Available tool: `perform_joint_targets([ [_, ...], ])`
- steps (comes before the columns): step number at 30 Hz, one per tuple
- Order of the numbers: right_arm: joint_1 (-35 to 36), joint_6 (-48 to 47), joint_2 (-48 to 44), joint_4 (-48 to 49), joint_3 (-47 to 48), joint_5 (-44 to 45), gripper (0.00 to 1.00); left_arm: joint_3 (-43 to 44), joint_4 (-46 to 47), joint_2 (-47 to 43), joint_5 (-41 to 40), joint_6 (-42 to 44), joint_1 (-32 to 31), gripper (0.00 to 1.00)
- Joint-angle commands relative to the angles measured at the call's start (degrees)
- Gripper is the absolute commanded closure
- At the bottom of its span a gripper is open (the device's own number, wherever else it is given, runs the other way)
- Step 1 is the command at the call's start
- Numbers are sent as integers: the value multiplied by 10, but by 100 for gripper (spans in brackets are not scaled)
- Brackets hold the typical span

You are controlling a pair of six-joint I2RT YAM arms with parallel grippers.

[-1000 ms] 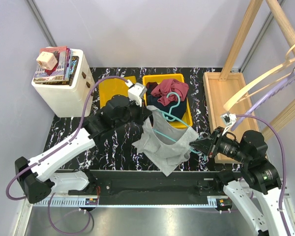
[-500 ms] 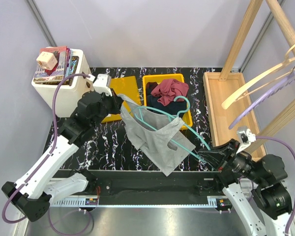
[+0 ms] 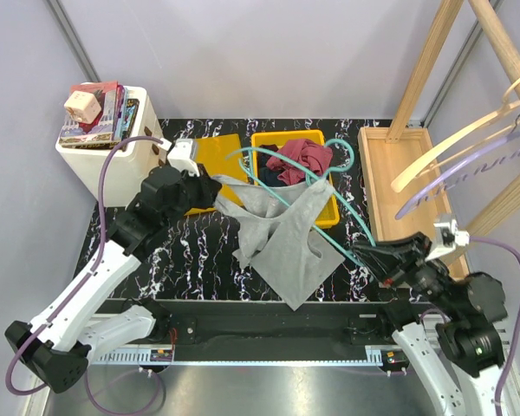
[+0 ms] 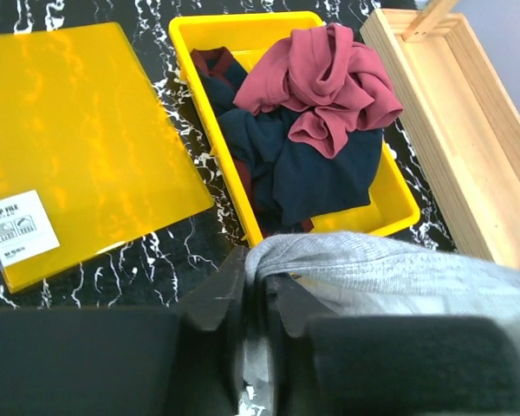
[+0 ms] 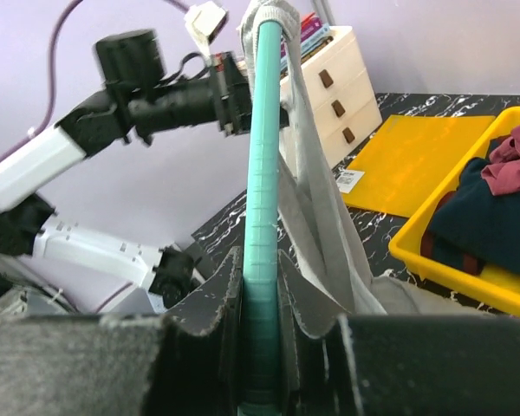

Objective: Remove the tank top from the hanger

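The grey tank top [image 3: 282,238] hangs in the middle of the table, draped over a teal hanger [image 3: 282,192] whose hook [image 3: 345,154] reaches over the yellow bin. My left gripper [image 3: 210,186] is shut on a strap of the tank top and holds it out to the left. In the left wrist view the grey fabric [image 4: 399,277] is pinched between the jaws of the left gripper [image 4: 260,290]. My right gripper [image 3: 374,256] is shut on the hanger's lower end. In the right wrist view the right gripper [image 5: 262,286] clamps the teal hanger [image 5: 264,130], with the tank top [image 5: 316,199] hanging beside it.
A yellow bin [image 3: 334,212] with red and navy clothes stands at the back centre, a flat yellow clip file to the left. A wooden tray [image 3: 399,182] and a wooden rack with hangers [image 3: 468,147] are at the right. A white drawer unit [image 3: 104,169] is at the back left.
My left gripper pulled the strap leftward and away from the hanger. My right gripper rose, swinging the hanger's hook toward the back, over the bin. The tank top now stretches wider.
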Motion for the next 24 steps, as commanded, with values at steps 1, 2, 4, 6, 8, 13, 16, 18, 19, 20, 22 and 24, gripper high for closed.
perform_joint_targets([
  [1,0,39,93,184,-31,23,100,7,26,-26,31,-4,4,72],
  [2,0,42,107,204,-35,18,100,8,25,-33,35,-4,5,54],
  [4,0,52,143,273,-48,-1,100,6,23,-55,58,-3,5,31],
  [6,0,60,166,312,-56,-22,100,0,27,-83,98,-11,4,11],
  [8,0,66,196,347,-64,-37,100,-15,79,-112,197,-37,4,5],
  [13,0,77,234,407,-90,-69,100,-49,225,-118,311,-157,4,1],
  [16,0,90,244,450,-110,-97,100,-50,274,-91,297,-198,4,1],
  [18,0,95,244,479,-122,-109,100,-58,302,-72,278,-248,4,1],
  [19,0,92,242,485,-133,-110,100,-64,339,-68,265,-284,4,1],
  [20,0,91,241,487,-137,-115,100,-70,361,-59,258,-301,4,1],
  [22,0,86,237,494,-149,-120,100,-87,417,-51,239,-349,4,1],
  [24,0,84,231,502,-162,-126,100,-98,447,-42,224,-374,3,1],
])
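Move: The left hand pinches one freed shoulder of the grey tank top. The strap still looped on the hanger lies about 22 cm to its right, level in depth and some 8 cm higher; the hanger's bare end is about 5 cm ahead, 5 cm right and 8 cm up. The yellow bin's middle is 4 cm ahead, 20 cm right and 26 cm below. From the right hand, gripping the hanger, that strap is about 13 cm ahead, 7 cm left and 5 cm up. Up about 10 cm, rightward and somewhat back goes the left hand, opening wide to let go of the freed shoulder, then edging forward again near the end towards the strap still on the hanger; it rolls some 40 degrees, right side up, and swings clockwise. The right hand keeps its grip and carries the hanger forward and left, sinking slightly, towards the left hand. ##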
